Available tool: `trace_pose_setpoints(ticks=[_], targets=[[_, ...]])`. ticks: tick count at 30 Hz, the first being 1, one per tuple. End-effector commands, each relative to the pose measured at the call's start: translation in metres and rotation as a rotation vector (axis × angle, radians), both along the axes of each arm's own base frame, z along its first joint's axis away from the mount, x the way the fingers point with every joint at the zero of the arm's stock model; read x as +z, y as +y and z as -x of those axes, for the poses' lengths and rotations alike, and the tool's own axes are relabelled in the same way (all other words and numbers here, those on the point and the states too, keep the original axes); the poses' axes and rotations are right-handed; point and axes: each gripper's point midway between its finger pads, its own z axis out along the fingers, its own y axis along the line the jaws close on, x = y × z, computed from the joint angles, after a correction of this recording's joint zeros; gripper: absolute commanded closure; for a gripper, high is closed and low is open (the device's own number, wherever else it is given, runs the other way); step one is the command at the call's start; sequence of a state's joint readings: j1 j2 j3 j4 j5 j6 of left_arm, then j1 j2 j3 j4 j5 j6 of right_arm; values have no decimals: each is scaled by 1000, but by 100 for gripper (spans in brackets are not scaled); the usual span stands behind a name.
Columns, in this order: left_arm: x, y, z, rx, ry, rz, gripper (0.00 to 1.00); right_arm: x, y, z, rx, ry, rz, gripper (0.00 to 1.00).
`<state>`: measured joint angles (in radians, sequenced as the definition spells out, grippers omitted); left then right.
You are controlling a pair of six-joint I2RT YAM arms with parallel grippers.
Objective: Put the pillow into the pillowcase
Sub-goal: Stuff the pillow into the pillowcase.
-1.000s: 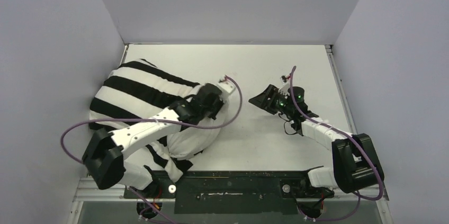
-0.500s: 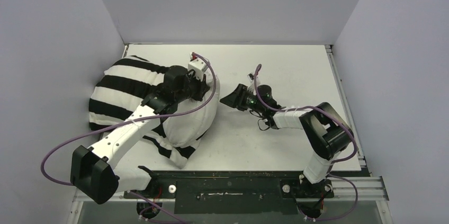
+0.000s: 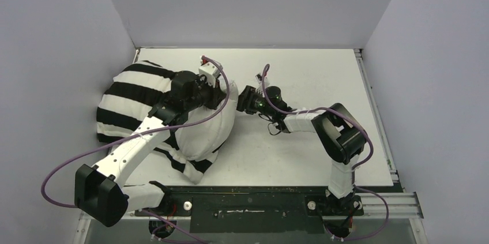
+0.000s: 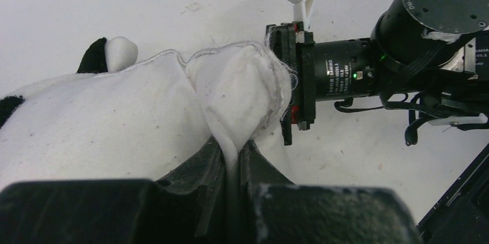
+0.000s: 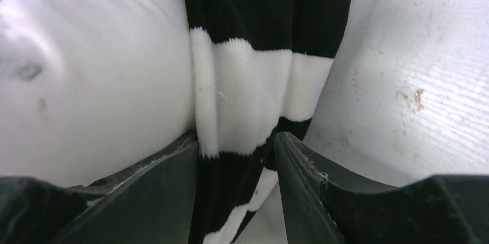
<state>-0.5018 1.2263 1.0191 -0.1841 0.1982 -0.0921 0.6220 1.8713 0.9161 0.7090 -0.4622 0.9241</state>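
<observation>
The off-white pillow (image 3: 207, 131) lies at the table's left, its far part inside the black-and-white striped pillowcase (image 3: 135, 91). My left gripper (image 3: 224, 97) is at the pillow's bare right corner. In the left wrist view that gripper (image 4: 232, 154) is shut on a pinched fold of the pillow (image 4: 115, 123), with a bit of pillowcase (image 4: 95, 59) behind. My right gripper (image 3: 242, 101) meets the same corner from the right. In the right wrist view its jaws (image 5: 236, 146) are closing on a bunched strip of pillowcase (image 5: 259, 36), with the pillow (image 5: 86, 53) bulging beside it.
Grey walls close in the white table (image 3: 311, 71) on the left, back and right. A black rail (image 3: 254, 198) with the arm bases runs along the near edge. Purple cables loop off both arms. The right arm's wrist (image 4: 340, 74) sits close against the left gripper's hold.
The left gripper has carried the pillow corner back and leftward. The right arm swung left across the table to the pillow's edge, and its jaws narrowed onto the striped cloth.
</observation>
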Motion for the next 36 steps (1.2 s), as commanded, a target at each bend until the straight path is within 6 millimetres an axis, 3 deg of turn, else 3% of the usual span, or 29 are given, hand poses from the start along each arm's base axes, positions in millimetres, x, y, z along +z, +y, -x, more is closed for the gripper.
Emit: trace_pose_setpoints(ticks=[1,4,6,9,11,13,15,17,20,22,28,32,36], targets=[[45,-1,-8,-1,-123,111,100,25,26,-14,23,-91,-2,51],[44,0,-11,7,-116,118,100,19,33,-23,19,-84,47,51],[42,4,-14,31,-109,120,100,14,33,-28,4,-81,81,60],[40,12,-17,76,-105,134,100,18,33,-35,14,-106,68,99],[35,21,-22,155,-83,154,100,31,25,-39,33,-139,19,100],[20,38,-34,306,-18,144,100,56,-3,-52,4,-175,-71,100],[-3,50,-40,408,91,98,100,84,-24,-53,-12,-227,-147,100],[-34,49,-40,409,175,40,100,92,-35,-55,-22,-240,-101,100],[-72,56,-41,470,229,13,100,124,-36,-44,16,-313,-148,100],[-84,66,-43,514,198,-9,100,151,-36,-34,41,-356,-236,100],[-128,66,-43,576,235,-101,100,230,-39,-8,103,-489,-469,100],[-153,70,-47,627,214,-239,100,265,-34,15,170,-539,-523,100],[-167,100,-58,740,257,-209,100,284,-36,47,253,-570,-578,100]])
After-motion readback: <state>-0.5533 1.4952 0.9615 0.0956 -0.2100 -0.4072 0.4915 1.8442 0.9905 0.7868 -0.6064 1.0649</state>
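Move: Hanging from the left hand's shut fingers is the pillow's loose corner, while the pillowcase rim it is being worked into lies some 4 cm to that hand's right, level with it fore and aft and about 10 cm below. From the half-open right hand the pillowcase rim is about 3 cm ahead and 3 cm left, at finger height. The white pillow bulge sits roughly 14 cm back and 16 cm left of the right hand. Reaching some 3 cm forward and as much left, the right hand shuts its half-open fingers on the striped pillowcase rim, pulls it about 5 cm to the right, then lifts about 6 cm. Meanwhile the left fingers stay shut on the pillow and push its corner forward and down, about 7 cm each way, turning some 25 degrees counter-clockwise. ##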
